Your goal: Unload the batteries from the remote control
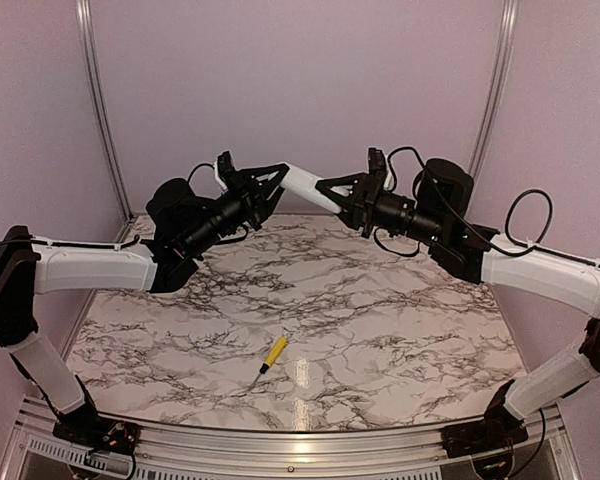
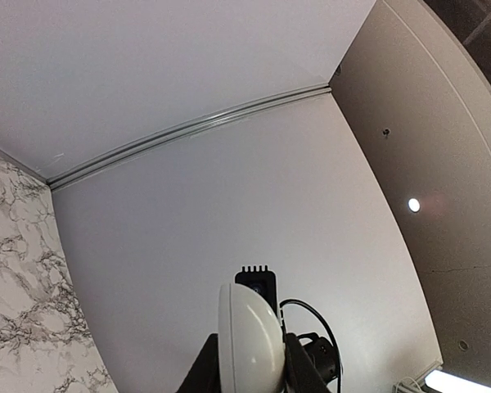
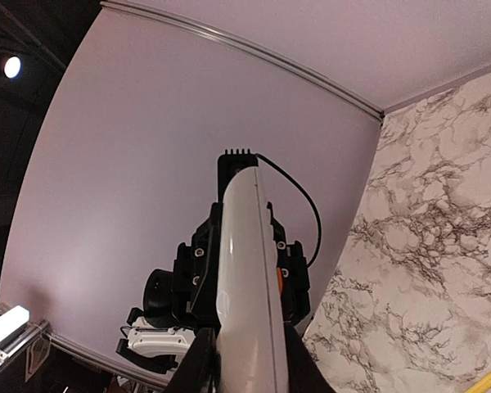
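Observation:
The white remote control (image 1: 305,183) hangs in the air above the far side of the marble table, held end to end between both arms. My left gripper (image 1: 277,180) is shut on its left end, and in the left wrist view the rounded white end (image 2: 250,340) sits between the dark fingers. My right gripper (image 1: 332,190) is shut on the right end, so the long white body (image 3: 247,286) runs straight out from its jaws. The batteries are hidden from every view.
A yellow-handled screwdriver (image 1: 272,353) lies on the marble tabletop (image 1: 380,320) near the front middle, and its handle tip (image 3: 484,381) shows in the right wrist view. Pale walls with aluminium rails (image 1: 100,110) enclose the table.

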Motion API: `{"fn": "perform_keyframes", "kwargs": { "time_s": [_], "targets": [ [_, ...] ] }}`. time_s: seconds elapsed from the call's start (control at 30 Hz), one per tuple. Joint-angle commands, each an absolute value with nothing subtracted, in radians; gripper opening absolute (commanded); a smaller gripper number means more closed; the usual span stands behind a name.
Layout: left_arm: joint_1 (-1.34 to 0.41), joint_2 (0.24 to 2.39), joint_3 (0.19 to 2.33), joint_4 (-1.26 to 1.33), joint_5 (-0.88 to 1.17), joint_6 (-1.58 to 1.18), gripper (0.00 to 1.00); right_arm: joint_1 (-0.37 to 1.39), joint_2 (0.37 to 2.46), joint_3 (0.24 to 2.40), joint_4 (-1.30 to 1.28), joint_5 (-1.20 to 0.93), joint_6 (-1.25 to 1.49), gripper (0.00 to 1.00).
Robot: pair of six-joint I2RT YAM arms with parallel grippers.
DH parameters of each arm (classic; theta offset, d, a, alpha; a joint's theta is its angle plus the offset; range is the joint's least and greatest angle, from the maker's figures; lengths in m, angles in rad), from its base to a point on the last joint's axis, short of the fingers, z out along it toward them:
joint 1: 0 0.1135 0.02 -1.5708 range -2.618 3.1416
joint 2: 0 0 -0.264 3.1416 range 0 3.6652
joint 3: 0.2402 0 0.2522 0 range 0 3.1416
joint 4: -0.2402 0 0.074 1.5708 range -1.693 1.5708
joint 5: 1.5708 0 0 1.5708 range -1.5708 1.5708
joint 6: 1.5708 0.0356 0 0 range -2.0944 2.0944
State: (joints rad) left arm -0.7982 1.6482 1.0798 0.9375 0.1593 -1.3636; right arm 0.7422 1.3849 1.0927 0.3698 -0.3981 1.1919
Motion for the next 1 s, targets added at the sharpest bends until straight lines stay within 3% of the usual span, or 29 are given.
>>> {"fn": "perform_keyframes", "kwargs": {
  "time_s": [0.0,0.1,0.3,0.53,0.97],
  "targets": [
    [-0.814,1.617,1.061,0.886,0.155,-1.326,0.15,0.756,1.356,1.078,0.354,-0.394,1.196,0.0],
    [-0.814,1.608,1.042,0.882,0.147,-1.339,0.35,0.756,1.352,1.072,0.356,-0.385,1.202,0.0],
    [-0.815,1.583,1.026,0.851,0.149,-1.332,0.58,0.758,1.349,1.07,0.354,-0.374,1.206,0.0],
    [-0.814,1.518,0.978,0.761,0.144,-1.295,0.98,0.76,1.35,1.072,0.35,-0.371,1.198,0.0],
    [-0.811,1.228,0.854,0.3,-0.015,-1.089,0.99,0.759,1.32,1.077,0.252,-0.365,1.094,0.0]
  ]
}}
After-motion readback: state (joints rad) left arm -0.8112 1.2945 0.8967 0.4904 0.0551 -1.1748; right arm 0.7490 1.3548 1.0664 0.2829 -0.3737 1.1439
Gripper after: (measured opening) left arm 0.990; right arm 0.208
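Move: The remote control hangs in the air with an end in each of my hands. Its middle is about 5 cm to the right of my left hand and some 2 cm back, about level with it. From my right hand, the same middle lies roughly 5 cm to the left and 2 cm ahead, again about level. Nothing else stands near either hand. I open my left fingers wide to let go of the remote's left end, sinking about 3 cm as they spread, then draw that hand off to the left and back, some 5 cm leftward, rolling it nearly 20 degrees so its left side rises. My right hand keeps its grip on the other end and eases down about 2 cm. ##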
